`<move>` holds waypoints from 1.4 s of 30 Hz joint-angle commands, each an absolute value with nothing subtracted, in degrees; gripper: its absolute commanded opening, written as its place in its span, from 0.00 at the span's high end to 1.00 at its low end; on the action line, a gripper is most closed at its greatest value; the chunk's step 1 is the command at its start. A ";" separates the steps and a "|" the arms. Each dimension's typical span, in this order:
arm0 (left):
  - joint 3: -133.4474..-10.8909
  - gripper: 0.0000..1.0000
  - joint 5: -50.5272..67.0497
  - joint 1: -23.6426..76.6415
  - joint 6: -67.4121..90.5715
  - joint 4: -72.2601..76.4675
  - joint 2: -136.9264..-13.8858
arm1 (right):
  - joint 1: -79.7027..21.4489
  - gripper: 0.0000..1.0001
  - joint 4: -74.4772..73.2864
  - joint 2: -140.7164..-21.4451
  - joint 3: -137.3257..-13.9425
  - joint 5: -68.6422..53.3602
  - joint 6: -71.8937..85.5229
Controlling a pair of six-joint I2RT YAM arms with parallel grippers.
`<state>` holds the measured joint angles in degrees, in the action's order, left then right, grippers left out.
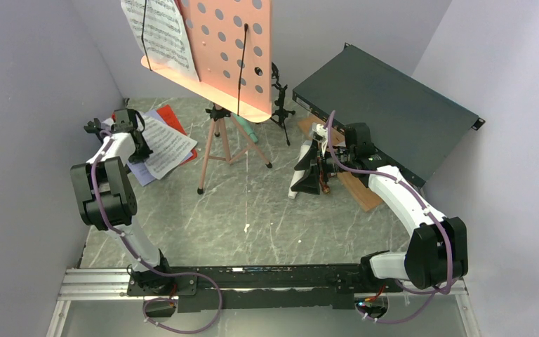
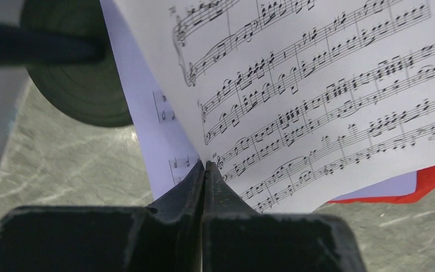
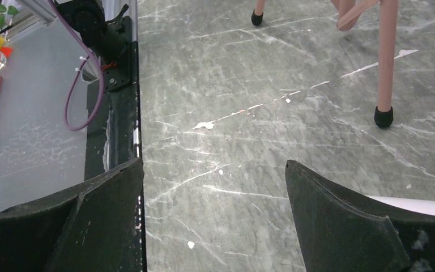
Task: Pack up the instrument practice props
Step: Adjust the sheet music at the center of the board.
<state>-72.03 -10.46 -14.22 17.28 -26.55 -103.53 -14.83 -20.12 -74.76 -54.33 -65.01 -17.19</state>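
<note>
The pink perforated music tripod [image 1: 242, 53] stands at the back centre, with one sheet-music page [image 1: 161, 35] on its shelf. A white page [image 1: 167, 144], a red page [image 1: 175, 118] and a lavender page [image 1: 139, 172] lie fanned out at the left. My left gripper [image 1: 133, 135] is shut on the near edge of the white page [image 2: 317, 85], above the lavender page [image 2: 158, 136] and the red page [image 2: 425, 190]. A green microphone [image 1: 250, 131] lies behind the tripod legs, next to a black mount [image 1: 279, 98]. My right gripper [image 1: 307, 172] hangs open over the white roll.
The large dark green box [image 1: 386, 116] lies at the back right, with the brown board [image 1: 359, 189] against its near side. A dark round base [image 2: 85, 90] sits left of the pages. Tripod feet [image 3: 383, 116] stand ahead of the right gripper. Grey walls close in on both sides.
</note>
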 commanded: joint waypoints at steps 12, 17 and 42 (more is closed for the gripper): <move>-82.10 0.65 -11.00 -15.11 14.21 -31.77 -102.76 | -15.00 0.02 -20.26 -74.01 -56.59 -65.16 -19.50; -77.52 0.59 -8.96 -15.13 15.12 -31.46 -93.99 | -14.98 0.02 -20.48 -74.14 -56.69 -65.14 -19.69; -61.42 0.01 34.56 -17.84 30.32 -28.08 -48.64 | -14.99 0.01 -25.61 -75.95 -58.01 -62.14 -26.79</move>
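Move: The left gripper holds the top sheet music by its left edge, close to the near corner; the sheet's middle lies about 5 cm ahead and 3 cm to the right, some 2 cm lower. The black stand base is roughly 8 cm to the left and 1 cm ahead; the music stand's near foot is 17 cm right and 9 cm back. From the right gripper the sheet is about 45 cm left, 12 cm ahead and 16 cm below. Keep the left gripper's pinch on the sheet edge and draw it some 3 cm forward, a little up and left, over the violet and red sheets; then open and let go. Back the gripper off fast, rising about 20 cm while pulling back and to the right, away from the pile, tipping the fingers up some 45 degrees and opening wide. ##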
